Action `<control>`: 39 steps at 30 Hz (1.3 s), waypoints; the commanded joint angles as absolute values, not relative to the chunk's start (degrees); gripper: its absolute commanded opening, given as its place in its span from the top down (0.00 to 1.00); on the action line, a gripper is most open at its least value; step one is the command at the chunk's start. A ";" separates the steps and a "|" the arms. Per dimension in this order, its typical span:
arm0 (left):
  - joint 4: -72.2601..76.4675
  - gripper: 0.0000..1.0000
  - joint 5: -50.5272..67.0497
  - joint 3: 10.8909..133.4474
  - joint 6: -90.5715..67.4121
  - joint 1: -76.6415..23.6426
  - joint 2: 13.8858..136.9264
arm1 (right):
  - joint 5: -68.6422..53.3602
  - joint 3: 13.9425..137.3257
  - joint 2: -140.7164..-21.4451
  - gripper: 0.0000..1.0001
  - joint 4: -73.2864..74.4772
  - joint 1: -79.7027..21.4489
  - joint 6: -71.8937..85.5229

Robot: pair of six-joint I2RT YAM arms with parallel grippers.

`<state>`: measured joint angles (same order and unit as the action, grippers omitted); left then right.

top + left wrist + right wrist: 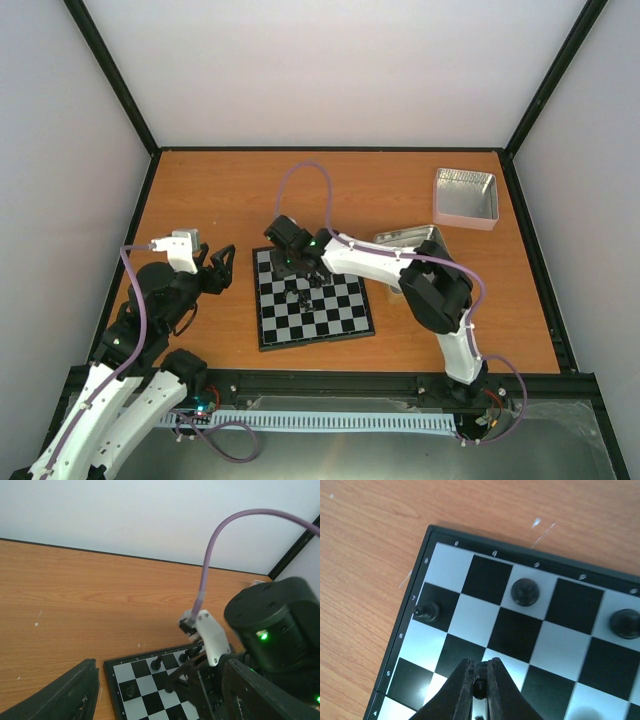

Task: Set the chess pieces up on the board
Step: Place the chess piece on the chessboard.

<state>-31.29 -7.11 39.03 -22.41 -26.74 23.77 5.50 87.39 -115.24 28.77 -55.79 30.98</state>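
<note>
The board (335, 318) lies in the middle of the table. My right gripper (480, 676) hangs over its far-left part, shut on a small black chess piece (480, 672) just above a light square. Three more black chess pieces stand near that corner: a pawn (427, 611) on the edge file, one (525, 591) on the back row and another (625, 623) to its right. My left gripper (222, 268) is open and holds nothing, just left of the board. In the left wrist view the board corner (135, 672) and a piece (156, 663) show between its fingers.
An open metal tin (465, 197) sits at the back right of the table. A second tin (410, 240) lies partly hidden behind the right arm (435, 290). Black frame rails edge the orange table.
</note>
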 commanded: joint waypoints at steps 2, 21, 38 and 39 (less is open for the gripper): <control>-30.94 0.31 -7.60 39.16 -22.68 -27.07 23.57 | 5.47 89.23 -118.30 0.90 25.67 -57.04 30.74; -30.94 0.31 -7.58 39.19 -22.65 -27.07 23.49 | 7.04 95.06 -125.43 0.90 26.29 -57.39 30.97; -30.85 0.31 -7.47 39.12 -22.72 -27.07 23.71 | 6.62 97.40 -120.61 0.66 30.24 -57.28 30.50; -30.85 0.31 -7.44 39.13 -22.68 -27.07 23.67 | 6.67 97.01 -119.60 0.66 30.58 -57.30 30.37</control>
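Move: The right hand holds a small dark piece just above the far-left part of the board; the empty white second-row square it is bound for lies about 3 cm to the left, 1 cm ahead and some 5 cm below. On the square left of that one stands a pawn, roughly 6 cm left and 1 cm ahead of the hand, and an edge-row piece stands about 4 cm straight ahead. From the idle left hand the target square is some 9 cm ahead, 12 cm right and 23 cm down. The right hand, still pinching the piece, sinks and shifts left by about 3 cm each, first easing back a touch and then forward a couple of centimetres, to bring it down onto the white second-row square beside the standing pawn. There it settles a little lower with hardly any turn of the wrist, opens its fingers to about a third to let go of the piece, and starts to rise by about 1 cm, the fingertips still either side of it. ##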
